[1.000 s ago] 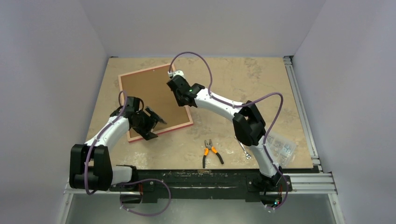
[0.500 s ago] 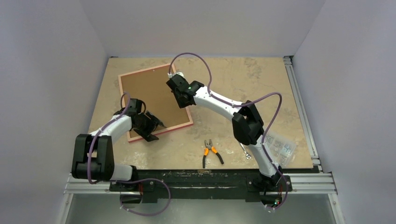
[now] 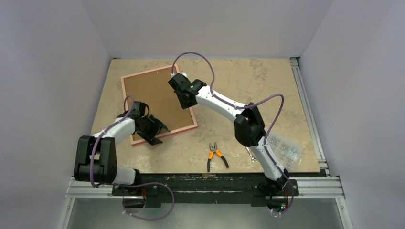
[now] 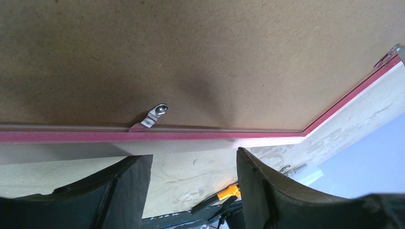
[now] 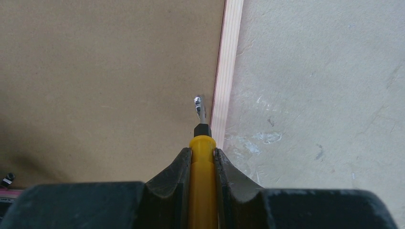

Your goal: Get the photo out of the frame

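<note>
The frame lies face down on the table, brown backing board up, with its pink-red border round it. The photo is hidden under that board. My left gripper hovers open at the frame's near edge; nothing sits between its jaws. A metal clip lies just beyond them. My right gripper is shut on a yellow-handled screwdriver. The screwdriver's tip rests at another metal clip, by the frame's right edge.
Orange-handled pliers lie near the front middle of the table, with a small wrench to their right. A clear box of small parts sits at the front right.
The left arm's elbow swung in and its gripper settled lower at the frame's near edge, jaws narrowed somewhat. The right gripper turned slightly at the frame's right edge with the screwdriver.
</note>
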Controlling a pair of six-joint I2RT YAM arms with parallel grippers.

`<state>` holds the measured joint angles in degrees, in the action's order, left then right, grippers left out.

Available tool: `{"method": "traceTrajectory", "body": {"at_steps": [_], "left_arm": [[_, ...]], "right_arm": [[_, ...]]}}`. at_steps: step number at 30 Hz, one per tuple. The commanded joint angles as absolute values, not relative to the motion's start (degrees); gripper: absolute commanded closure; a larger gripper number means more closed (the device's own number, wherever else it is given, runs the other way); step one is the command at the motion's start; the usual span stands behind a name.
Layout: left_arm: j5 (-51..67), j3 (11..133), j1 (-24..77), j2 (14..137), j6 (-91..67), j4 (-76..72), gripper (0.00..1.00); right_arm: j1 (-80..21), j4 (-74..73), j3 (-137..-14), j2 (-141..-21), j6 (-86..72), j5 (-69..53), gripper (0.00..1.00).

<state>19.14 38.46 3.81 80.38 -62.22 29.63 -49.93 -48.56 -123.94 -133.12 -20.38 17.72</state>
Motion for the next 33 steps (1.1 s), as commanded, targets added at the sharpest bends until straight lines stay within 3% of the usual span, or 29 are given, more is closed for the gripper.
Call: {"method": "traceTrajectory", "body": {"at_steps": [1,14,33], "left_arm": [[19.08,38.14,3.47,80.7,-62.33,28.07,0.37],[19.93,38.27,3.47,80.81,-61.75,27.83,0.36],[20.37,38.14,3.44,80.68,-61.61,27.39,0.35]], "right_arm": [[-50.19,-49.92,-122.75,-132.87,-23.18,11.8,1.0],[-49.46,-49.19,-117.03,-129.8,-24.65,17.97,1.0],[-49.48,-46.14,-109.51,-125.2,-25.32,10.9,1.0]]}}
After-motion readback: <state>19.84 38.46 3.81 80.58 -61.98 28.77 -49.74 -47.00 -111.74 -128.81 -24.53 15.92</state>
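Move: The right hand holds the orange screwdriver with its tip at the metal clip on the frame's back, by the right-hand rail. The clip lies about 3 cm ahead of the right hand, 2 cm to its left and 8 cm below. The frame's near right corner is about 7 cm back and 2 cm to the hand's right, and the pliers are some 17 cm back and 10 cm right. From the left hand the clip is about 14 cm ahead, 10 cm right and 2 cm lower. Keeping its grip on the screwdriver handle, the right hand sinks about 3 cm while drawing back some 3 cm and nearly as far to its right, towards the frame's near right corner, and the wrist tips by only about 5 degrees. The blade tip stays beside the clip, on the rail side, so the tool pivots between the fingers and leans much flatter, with its handle end coming down. ##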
